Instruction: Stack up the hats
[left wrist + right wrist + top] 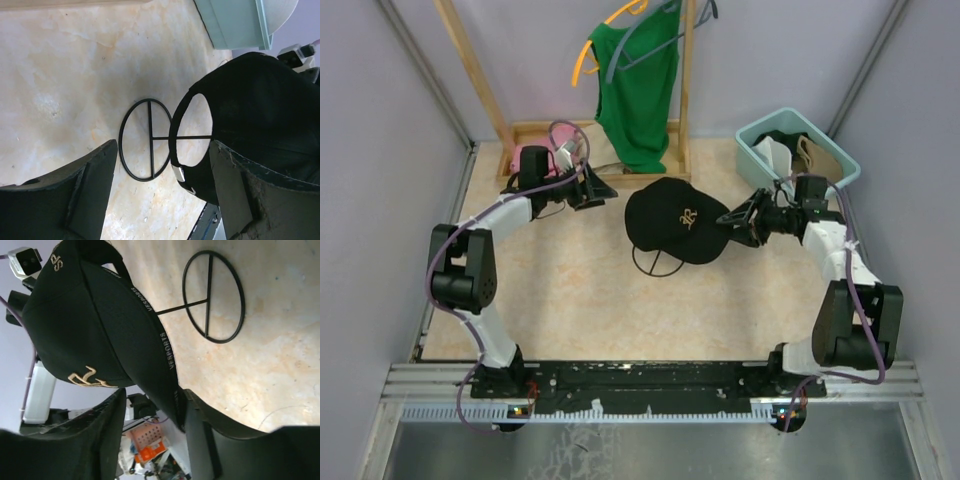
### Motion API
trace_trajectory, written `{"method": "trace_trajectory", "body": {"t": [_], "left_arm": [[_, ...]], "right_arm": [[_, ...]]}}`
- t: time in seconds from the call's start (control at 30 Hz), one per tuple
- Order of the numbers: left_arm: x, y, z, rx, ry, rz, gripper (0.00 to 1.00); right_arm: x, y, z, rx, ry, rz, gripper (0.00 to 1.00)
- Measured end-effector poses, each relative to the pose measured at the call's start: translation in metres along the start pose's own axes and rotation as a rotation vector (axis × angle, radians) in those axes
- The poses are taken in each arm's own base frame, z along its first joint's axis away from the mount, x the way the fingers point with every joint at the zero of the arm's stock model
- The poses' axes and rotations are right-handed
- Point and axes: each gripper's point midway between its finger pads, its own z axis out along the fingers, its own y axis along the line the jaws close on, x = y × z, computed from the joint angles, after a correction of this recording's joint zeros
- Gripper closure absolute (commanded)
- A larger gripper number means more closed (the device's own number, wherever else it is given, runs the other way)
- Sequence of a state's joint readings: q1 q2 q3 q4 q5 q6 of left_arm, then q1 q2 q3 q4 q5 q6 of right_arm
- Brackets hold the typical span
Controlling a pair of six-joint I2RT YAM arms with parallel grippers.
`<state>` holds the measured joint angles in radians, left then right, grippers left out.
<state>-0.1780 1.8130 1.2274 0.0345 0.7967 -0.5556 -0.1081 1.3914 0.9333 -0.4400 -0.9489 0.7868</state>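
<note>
A black hat [672, 222] with a gold emblem sits on a thin wire stand [655, 262] mid-table. My right gripper [730, 222] is at its brim on the right. In the right wrist view the brim [160, 370] runs between the parted jaws of the right gripper [155, 430], lying against one finger with a gap to the other. My left gripper [603, 190] is open just left of the hat. In the left wrist view the left gripper [165, 190] is empty, with the hat's back strap [182, 172] just beyond it. More hats, white [775, 155], tan [817, 157] and black [782, 137], lie in the bin.
A pale blue bin [754, 137] stands at the back right. A wooden rack [470, 70] at the back carries a green shirt [638, 90] on an orange hanger. A pink cloth [535, 158] lies on the rack's base behind the left arm.
</note>
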Motion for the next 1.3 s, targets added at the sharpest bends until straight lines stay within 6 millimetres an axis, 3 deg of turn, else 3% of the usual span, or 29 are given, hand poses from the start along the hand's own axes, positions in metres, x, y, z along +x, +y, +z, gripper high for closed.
{"method": "trace_trajectory", "body": {"t": [0.33, 0.6, 0.7, 0.9, 1.0, 1.17, 1.3], "left_arm": [[0.009, 0.009, 0.001, -0.018, 0.029, -0.003, 0.22], [0.018, 0.017, 0.001, -0.032, 0.052, -0.008, 0.22], [0.021, 0.018, 0.001, -0.037, 0.06, -0.009, 0.21], [0.025, 0.021, 0.0, -0.047, 0.076, -0.006, 0.2], [0.026, 0.022, -0.001, -0.054, 0.079, -0.007, 0.2], [0.026, 0.027, -0.003, -0.075, 0.079, -0.011, 0.19], [0.024, 0.027, -0.006, -0.083, 0.076, -0.013, 0.18]], "right_arm": [[-0.044, 0.025, -0.029, 0.167, -0.142, -0.222, 0.35], [-0.062, 0.007, -0.045, 0.366, -0.195, -0.279, 0.34], [-0.076, 0.01, -0.056, 0.434, -0.242, -0.308, 0.33], [-0.136, 0.044, -0.083, 0.546, -0.435, -0.424, 0.33], [-0.167, 0.051, -0.087, 0.596, -0.493, -0.459, 0.33], [-0.213, 0.028, -0.079, 0.722, -0.509, -0.461, 0.34], [-0.231, 0.002, -0.073, 0.816, -0.486, -0.447, 0.36]]}}
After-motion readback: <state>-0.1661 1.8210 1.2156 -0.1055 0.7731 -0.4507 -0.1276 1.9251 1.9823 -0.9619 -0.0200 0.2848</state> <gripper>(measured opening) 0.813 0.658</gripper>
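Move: For the right hand, already half open around the black hat's brim, the white hat in the bin lies about 17 cm ahead, 12 cm to the right and 10 cm below. The tan hat sits some 8 cm farther right, level with the white one. The black hat's crown is about 12 cm left and 2 cm ahead of the right hand, over the wire stand. From the left hand, the white hat is roughly 42 cm right and 8 cm ahead. Right hand opens wider off the black brim, swings about 24 cm forward-right towards the white hat, tipping down. ##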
